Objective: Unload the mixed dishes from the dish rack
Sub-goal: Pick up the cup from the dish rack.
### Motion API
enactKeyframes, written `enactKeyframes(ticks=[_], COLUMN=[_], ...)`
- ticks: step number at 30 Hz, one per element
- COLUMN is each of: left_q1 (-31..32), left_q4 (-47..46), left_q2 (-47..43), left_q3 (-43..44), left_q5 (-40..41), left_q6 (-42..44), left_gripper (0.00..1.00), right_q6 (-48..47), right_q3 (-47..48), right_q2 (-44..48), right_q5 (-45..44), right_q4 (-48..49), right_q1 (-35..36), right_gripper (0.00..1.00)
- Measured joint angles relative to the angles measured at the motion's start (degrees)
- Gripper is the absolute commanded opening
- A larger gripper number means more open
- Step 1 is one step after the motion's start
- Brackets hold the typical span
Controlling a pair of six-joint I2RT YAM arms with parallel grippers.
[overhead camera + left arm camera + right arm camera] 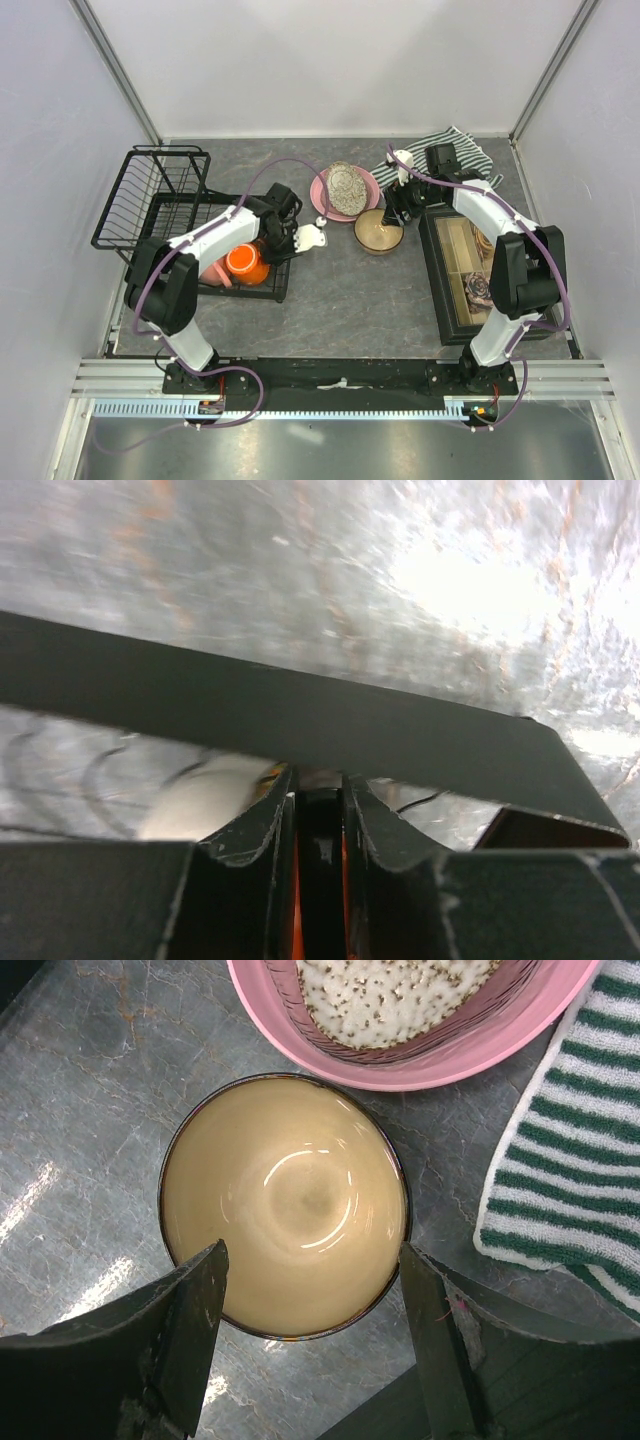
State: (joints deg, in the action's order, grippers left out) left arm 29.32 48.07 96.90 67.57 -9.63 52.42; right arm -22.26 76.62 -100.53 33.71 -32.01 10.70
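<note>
The black wire dish rack (150,195) stands at the left, with an orange mug (244,262) and a pink mug (214,271) in its flat tray. My left gripper (292,240) is at the rack's right edge, shut on the rim of a small floral bowl (311,237), whose pale side (205,798) shows beside the fingers. My right gripper (315,1330) hangs open over the tan-brown bowl (283,1205), one finger on each side of its near rim. The pink plate (326,196) holds the patterned oval dish (346,183).
A dark compartmented box (470,272) lies on the right, under the right arm. A green-striped towel (455,152) lies at the back right, its edge (570,1140) close to the tan bowl. The rack's black edge (300,715) crosses the left wrist view.
</note>
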Motion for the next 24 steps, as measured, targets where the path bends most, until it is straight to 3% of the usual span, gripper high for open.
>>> enactKeyframes(ticks=[9, 24], left_q1=[0.0, 0.0], left_q4=[2.7, 5.8], left_q2=[-1.5, -5.9], left_q3=[5.6, 6.0], left_q5=[-1.5, -1.4], left_q6=[-0.4, -0.6], left_gripper=[0.02, 0.02], right_q6=[0.0, 0.0], right_q3=[0.0, 0.0], right_q2=[-0.3, -0.8], right_q5=[0.2, 0.4], right_q4=[0.0, -0.1], right_q1=[0.0, 0.0], right_gripper=[0.77, 0.77])
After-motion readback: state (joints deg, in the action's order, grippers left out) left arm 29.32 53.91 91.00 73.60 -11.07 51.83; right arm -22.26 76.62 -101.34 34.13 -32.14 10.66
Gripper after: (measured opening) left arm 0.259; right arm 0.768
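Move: The left hand already holds the orange cup by its black handle; the cup's body is about 5 cm to the hand's left, level fore and aft, and 2 cm lower. The rack's right rail runs about 2 cm to the hand's right; the patterned cup sits some 5 cm ahead and 3 cm left, the pink mug roughly 12 cm left and 1 cm back. From the right hand, the orange cup is about 28 cm left, 9 cm back and 7 cm lower. Up, by about 6 cm, the left hand carries on lifting the orange cup, its fingers keeping their pinch on the black handle. The first half also leans forward and to the right, towards the rack's right rail, by a little over 1 cm each way; after a brief slackening the hand climbs again, easing back and left, with the wrist tilting only some 5 degrees. ##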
